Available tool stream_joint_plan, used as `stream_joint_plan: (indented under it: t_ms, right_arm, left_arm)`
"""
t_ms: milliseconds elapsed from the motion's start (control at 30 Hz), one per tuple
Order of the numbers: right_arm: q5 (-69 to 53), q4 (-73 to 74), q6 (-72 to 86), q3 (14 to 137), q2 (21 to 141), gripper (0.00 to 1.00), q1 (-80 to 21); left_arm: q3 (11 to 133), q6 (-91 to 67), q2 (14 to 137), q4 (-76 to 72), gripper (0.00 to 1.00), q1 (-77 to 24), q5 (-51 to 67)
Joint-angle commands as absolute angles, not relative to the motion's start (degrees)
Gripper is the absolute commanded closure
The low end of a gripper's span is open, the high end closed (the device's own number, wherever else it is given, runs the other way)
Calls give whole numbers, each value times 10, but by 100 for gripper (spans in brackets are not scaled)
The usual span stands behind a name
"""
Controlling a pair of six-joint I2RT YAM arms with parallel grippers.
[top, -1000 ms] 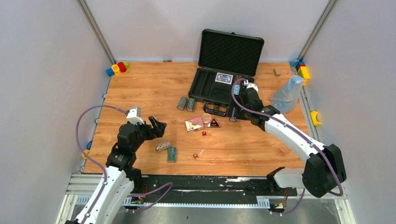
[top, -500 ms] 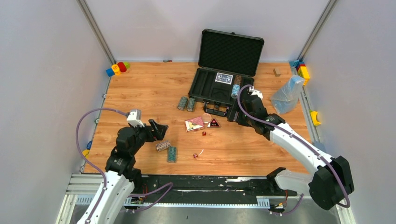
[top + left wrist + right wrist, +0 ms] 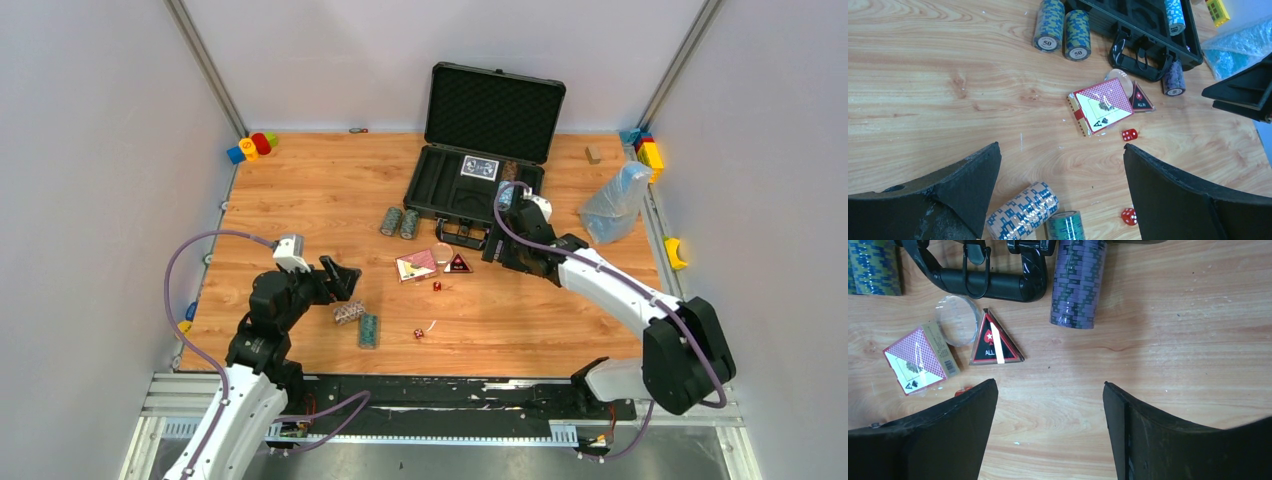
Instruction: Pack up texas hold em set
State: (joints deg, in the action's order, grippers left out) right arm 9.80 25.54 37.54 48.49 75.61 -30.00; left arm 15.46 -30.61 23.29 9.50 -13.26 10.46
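The black case (image 3: 455,190) lies open at the back, lid up, with a card deck (image 3: 479,167) and a light-blue chip roll (image 3: 505,196) inside. Just in front of its handle (image 3: 988,282), my right gripper (image 3: 1050,385) hangs open and empty, short of a purple chip roll (image 3: 1078,282). A triangular button (image 3: 994,340), a clear disc (image 3: 958,320) and a red card deck (image 3: 920,360) lie to its left. My left gripper (image 3: 1062,150) is open above a tan-blue chip roll (image 3: 1023,212) and a green roll (image 3: 1065,227). Two red dice (image 3: 1129,134) (image 3: 1129,216) lie nearby.
Two more chip rolls (image 3: 400,222) lie left of the case. A clear plastic bag (image 3: 615,200) sits right of the case. Toy blocks stand in the back left corner (image 3: 252,147) and back right corner (image 3: 648,150). A yellow piece (image 3: 676,252) lies at the right edge.
My right gripper stayed open and came down a little in front of the case. The left arm barely moved.
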Motion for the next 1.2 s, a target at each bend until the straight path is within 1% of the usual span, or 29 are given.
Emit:
stream_joint_plan:
  t_ms: [0,167,400,533,633,733,867,967,1167]
  right_arm:
    - [118,221,403,513,789,24,-301]
    - [107,203,405,520,827,32,-297]
    - [133,189,410,539,876,36,-273]
    - [122,177,403,559,910,40,-248]
    - [138,175,403,575,932,42,-242]
    - [151,172,411,591,961,47,-235]
    - [137,173,410,608,992,57,-232]
    - [129,175,410,599,979,64,-232]
    - [128,208,395,582,886,66,-229]
  left_arm:
    - [154,-306,226,81,0,-132,104]
    - [154,-308,230,79,0,-132,100]
    - [156,-309,231,83,0,-131,93]
    - [155,-309,230,85,0,-131,90]
    - [156,-311,229,87,0,-131,87]
    - [155,-310,226,85,0,-132,90]
    - [154,-310,225,84,0,-131,92]
    - [154,-311,224,86,0,-131,92]
    - [153,-311,223,87,0,-131,92]
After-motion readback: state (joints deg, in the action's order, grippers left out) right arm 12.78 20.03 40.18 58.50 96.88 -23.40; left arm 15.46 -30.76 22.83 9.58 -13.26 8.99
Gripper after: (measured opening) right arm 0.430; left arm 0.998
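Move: The purple chip stack lies about 8 cm ahead of the right gripper, some 2 cm to its right and 6 cm below. The case's handle is about 8 cm left of the stack and 2 cm farther out. The triangular "all in" piece is some 9 cm left of the stack and 4 cm nearer, and the card box about 17 cm left of it, also 4 cm nearer. From the left gripper, the stack is about 10 cm ahead, 29 cm to the right and 11 cm below. Take the right gripper down first, then mainly forward and slightly right while still sinking, about 8 cm forward and 5 cm down in all, to the purple chip stack at the case's front edge. Turn it some 10 degrees clockwise on the way, closing the fingers from wide to about half, until they pinch the stack by its sides; finish with a slight easing back and up. ##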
